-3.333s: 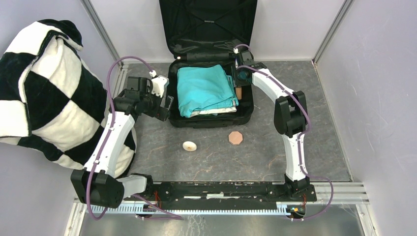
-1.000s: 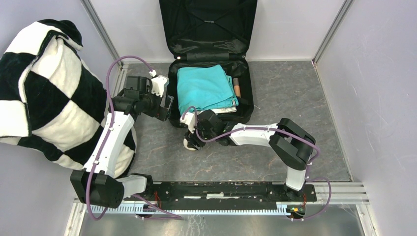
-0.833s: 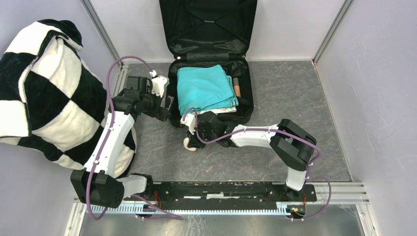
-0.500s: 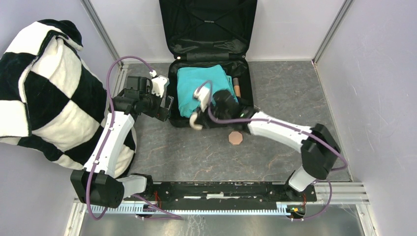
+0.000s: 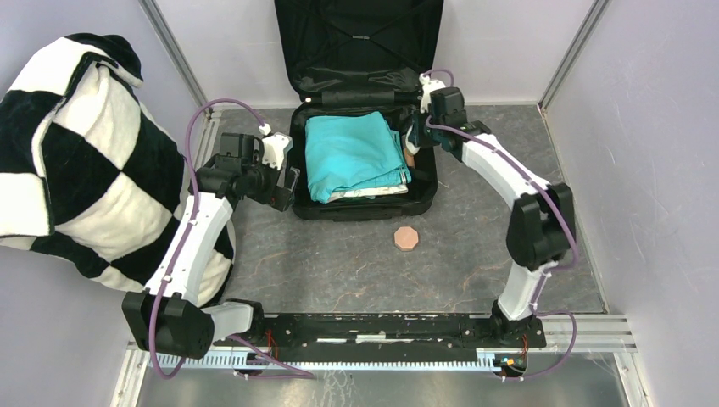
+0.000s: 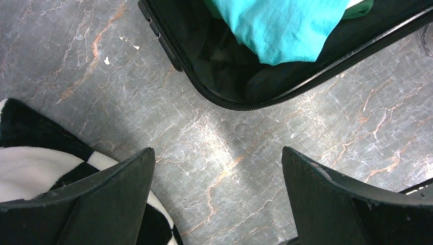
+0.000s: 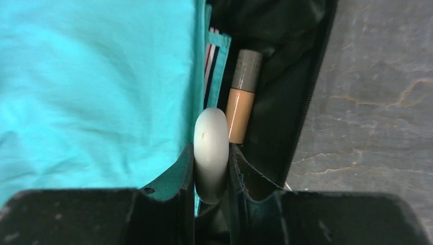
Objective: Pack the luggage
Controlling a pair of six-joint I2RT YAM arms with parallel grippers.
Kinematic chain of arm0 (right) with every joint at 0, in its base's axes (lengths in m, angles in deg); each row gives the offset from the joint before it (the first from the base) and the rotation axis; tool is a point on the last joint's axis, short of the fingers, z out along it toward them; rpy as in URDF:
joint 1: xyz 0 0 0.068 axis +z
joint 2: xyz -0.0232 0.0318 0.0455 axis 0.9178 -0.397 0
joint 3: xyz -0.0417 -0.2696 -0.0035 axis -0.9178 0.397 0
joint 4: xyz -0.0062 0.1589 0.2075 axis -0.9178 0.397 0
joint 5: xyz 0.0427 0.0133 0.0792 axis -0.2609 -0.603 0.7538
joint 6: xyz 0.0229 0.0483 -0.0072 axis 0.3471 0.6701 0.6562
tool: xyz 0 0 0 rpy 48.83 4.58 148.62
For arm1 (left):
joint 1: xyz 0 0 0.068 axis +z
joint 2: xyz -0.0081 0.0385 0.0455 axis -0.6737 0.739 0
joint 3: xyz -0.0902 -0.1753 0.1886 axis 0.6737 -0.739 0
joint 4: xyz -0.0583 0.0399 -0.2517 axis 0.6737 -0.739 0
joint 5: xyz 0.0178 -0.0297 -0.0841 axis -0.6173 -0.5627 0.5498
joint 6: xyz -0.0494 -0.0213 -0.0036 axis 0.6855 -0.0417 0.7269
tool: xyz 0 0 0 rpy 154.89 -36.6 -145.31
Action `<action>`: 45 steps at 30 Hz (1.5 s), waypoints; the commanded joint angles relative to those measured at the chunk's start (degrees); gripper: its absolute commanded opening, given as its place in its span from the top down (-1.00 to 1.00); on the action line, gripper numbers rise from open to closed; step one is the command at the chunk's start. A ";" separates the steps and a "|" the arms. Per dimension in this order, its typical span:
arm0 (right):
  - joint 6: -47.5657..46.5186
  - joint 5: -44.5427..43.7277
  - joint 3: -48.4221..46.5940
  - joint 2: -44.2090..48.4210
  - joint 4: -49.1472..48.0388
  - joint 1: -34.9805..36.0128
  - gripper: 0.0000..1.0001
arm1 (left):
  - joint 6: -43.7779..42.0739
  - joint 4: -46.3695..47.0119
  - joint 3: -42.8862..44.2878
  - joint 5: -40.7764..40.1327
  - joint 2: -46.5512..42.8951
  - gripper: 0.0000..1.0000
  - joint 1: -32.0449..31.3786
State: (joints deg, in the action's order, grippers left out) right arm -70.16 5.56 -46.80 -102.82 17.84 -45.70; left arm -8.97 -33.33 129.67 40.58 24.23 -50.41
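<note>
The black luggage (image 5: 365,208) lies open on the floor, its lid (image 5: 356,42) leaning on the back wall. Folded teal clothes (image 5: 352,157) fill its left and middle. My right gripper (image 5: 413,140) hangs over the luggage's right side, shut on a white round disc (image 7: 211,148) held on edge. Right under it, a tan tube with a grey cap (image 7: 240,102) lies between the teal clothes (image 7: 92,81) and the luggage wall (image 7: 286,102). My left gripper (image 5: 284,182) is open and empty, just outside the luggage's front left corner (image 6: 214,66), fingers (image 6: 117,189) wide above bare floor.
A brown octagonal disc (image 5: 407,238) lies on the floor in front of the luggage. A large black-and-white checkered blanket (image 5: 68,153) is heaped at the left, its edge under my left gripper (image 6: 30,168). Walls close in at the back and both sides.
My right gripper took the white disc from the floor in front of the luggage and carried it up and back over the luggage's right side. The left arm has not moved.
</note>
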 commanded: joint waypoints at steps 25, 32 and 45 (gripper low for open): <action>0.41 -19.79 -23.20 -15.89 7.70 0.11 -0.74 | -1.31 4.15 -1.99 -0.35 2.42 -0.99 0.32; -0.53 -16.89 2.76 9.67 1.02 5.52 -0.89 | -0.47 3.37 -1.16 1.07 1.23 -0.99 0.32; 7.39 -17.31 51.24 40.08 -7.01 28.07 -0.96 | -0.90 1.43 -0.68 3.02 -1.80 -0.99 0.32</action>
State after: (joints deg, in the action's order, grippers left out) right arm -66.62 -11.25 -1.62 -64.15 14.62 -20.57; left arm -8.99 -31.80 127.46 41.30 25.10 -50.41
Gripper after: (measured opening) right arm 0.979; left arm 0.994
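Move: My right hand already holds the white oval case. Its spot in the suitcase's right-hand gap lies about 8 cm ahead, 2 cm to the right and 8 cm below. The bottle lies 4 cm ahead, 1 cm left and some 9 cm down; the turquoise clothes stack is centred 15 cm left, 2 cm ahead. The pink octagon sits 22 cm back, 3 cm left, 13 cm down. From my left hand the spot is roughly 26 cm ahead, 36 cm right. With my right hand I carry the white case down and forward, about 8 cm each, into the gap beside the bottle, tilting a little as I go, and open my fingers wide to let go of it. Then I lift clear and swing some 30 cm back over the suitcase's near rim, finishing downward towards the pink octagon, fingers still open and not yet on it. ##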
